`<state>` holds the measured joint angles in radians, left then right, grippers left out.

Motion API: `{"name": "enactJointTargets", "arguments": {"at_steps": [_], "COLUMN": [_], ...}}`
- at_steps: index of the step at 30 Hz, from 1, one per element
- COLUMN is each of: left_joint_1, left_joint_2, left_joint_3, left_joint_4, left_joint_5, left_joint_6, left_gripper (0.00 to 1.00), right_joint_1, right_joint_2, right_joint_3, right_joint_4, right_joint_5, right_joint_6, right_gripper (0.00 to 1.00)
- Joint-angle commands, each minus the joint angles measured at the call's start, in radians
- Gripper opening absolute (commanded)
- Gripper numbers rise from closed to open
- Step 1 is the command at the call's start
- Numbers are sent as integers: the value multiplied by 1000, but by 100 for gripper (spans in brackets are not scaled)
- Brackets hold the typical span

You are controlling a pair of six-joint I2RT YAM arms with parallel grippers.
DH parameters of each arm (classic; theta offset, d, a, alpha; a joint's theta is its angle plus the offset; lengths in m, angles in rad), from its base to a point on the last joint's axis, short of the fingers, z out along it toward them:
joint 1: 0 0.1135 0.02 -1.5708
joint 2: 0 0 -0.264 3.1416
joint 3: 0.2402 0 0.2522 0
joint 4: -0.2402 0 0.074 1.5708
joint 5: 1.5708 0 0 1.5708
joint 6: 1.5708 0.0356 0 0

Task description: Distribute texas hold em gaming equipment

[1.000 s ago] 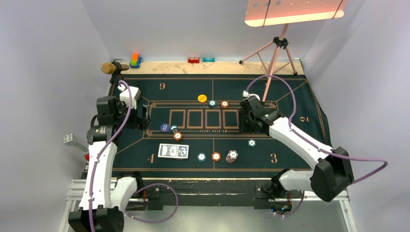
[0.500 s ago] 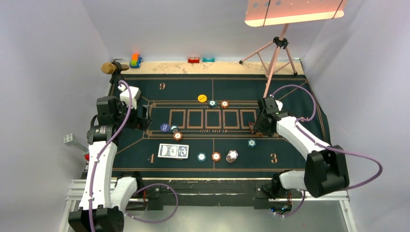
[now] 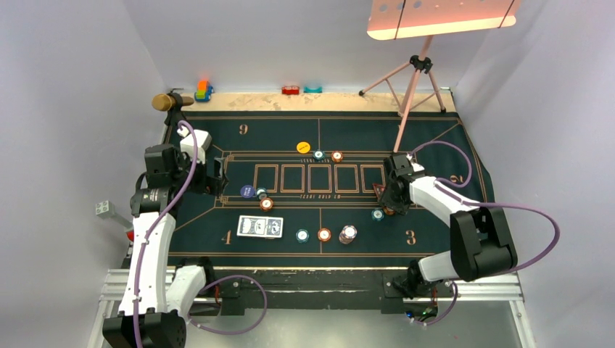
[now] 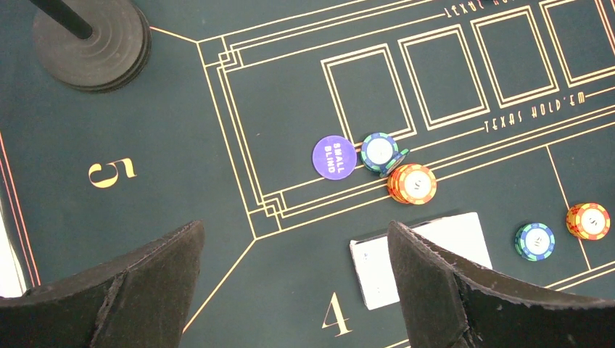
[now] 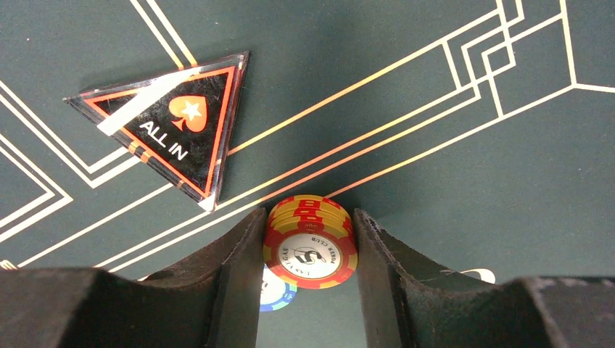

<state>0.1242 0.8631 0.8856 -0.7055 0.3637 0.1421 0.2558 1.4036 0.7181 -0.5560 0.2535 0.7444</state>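
Observation:
My right gripper (image 5: 310, 255) is opening around a small stack of red-and-yellow chips (image 5: 310, 250), resting on the mat. A teal chip (image 5: 275, 293) lies partly under it. The red-edged "ALL IN" triangle (image 5: 178, 130) lies flat just beyond the fingers. In the top view the right gripper (image 3: 389, 203) hangs just right of the triangle (image 3: 378, 190) and the teal chip (image 3: 378, 214). My left gripper (image 4: 294, 290) stands open near the "5" marking, nothing between its fingers. The playing cards (image 4: 377, 272) lie beside its right finger. Beyond them sit the purple small-blind disc (image 4: 333, 156), a teal chip (image 4: 379, 151) and an orange chip stack (image 4: 413, 183).
A yellow disc (image 3: 303, 147) and two chips (image 3: 318, 154) (image 3: 337, 156) sit at the far side. Chips (image 3: 302, 235) (image 3: 324, 234) and a grey stack (image 3: 348, 233) lie near the front. A tripod (image 3: 413, 80) stands back right, toys (image 3: 204, 90) along the back edge, a black round base (image 4: 91, 43) back left.
My right gripper has swung right and toward the near edge, away from the card boxes, leaving the red triangle partly in sight. The left arm has not moved.

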Motion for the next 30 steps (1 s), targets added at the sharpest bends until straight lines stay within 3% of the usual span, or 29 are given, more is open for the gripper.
{"name": "enactJointTargets", "arguments": {"at_steps": [1, 3, 6, 16, 20, 23, 30], "left_joint_1": [9, 9, 9, 9, 9, 9, 9], "left_joint_2": [-11, -12, -10, -12, -9, -5, -5], "left_joint_3": [2, 2, 2, 2, 1, 3, 1], "left_joint_4": [11, 11, 12, 12, 14, 14, 15], "left_joint_5": [12, 9, 11, 12, 11, 8, 3], "left_joint_6": [13, 13, 12, 13, 12, 11, 13], "left_gripper": [100, 100, 100, 100, 100, 100, 100], "right_joint_1": [-4, -5, -7, 25, 167, 311, 555], "right_joint_2": [1, -2, -15, -216, -271, -254, -202], "right_joint_3": [4, 2, 5, 105, 180, 229, 225], "right_joint_4": [29, 25, 11, -110, -197, -238, -280], "right_joint_5": [27, 26, 24, -3, 21, 10, 28], "right_joint_6": [38, 38, 42, -23, -19, -6, 49], "right_gripper": [55, 65, 70, 75, 81, 90, 96]}}
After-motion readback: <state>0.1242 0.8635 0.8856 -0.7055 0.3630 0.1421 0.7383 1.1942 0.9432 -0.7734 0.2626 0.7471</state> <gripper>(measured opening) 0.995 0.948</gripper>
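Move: The right gripper is down at the mat with a short stack of orange chips between its fingers. The tall chip stack lies about 13 cm to this hand's left and 8 cm back, with the leftover orange stack some 7 cm farther left, level with it. The small blue stack stands 4 cm to the hand's left and 1 cm back; the ALL IN triangle is about 6 cm ahead and 3 cm left. From the left gripper the tall stack is roughly 42 cm right, 8 cm back and 17 cm below. Open the right fingers in place to let go of the orange chips, then lift straight up off them. Carry on up to about 11 cm while swinging some 13 cm left and finally a little back, towards the tall chip stack, turning the hand roughly 25 degrees counter-clockwise and spreading the fingers almost fully on the way. ##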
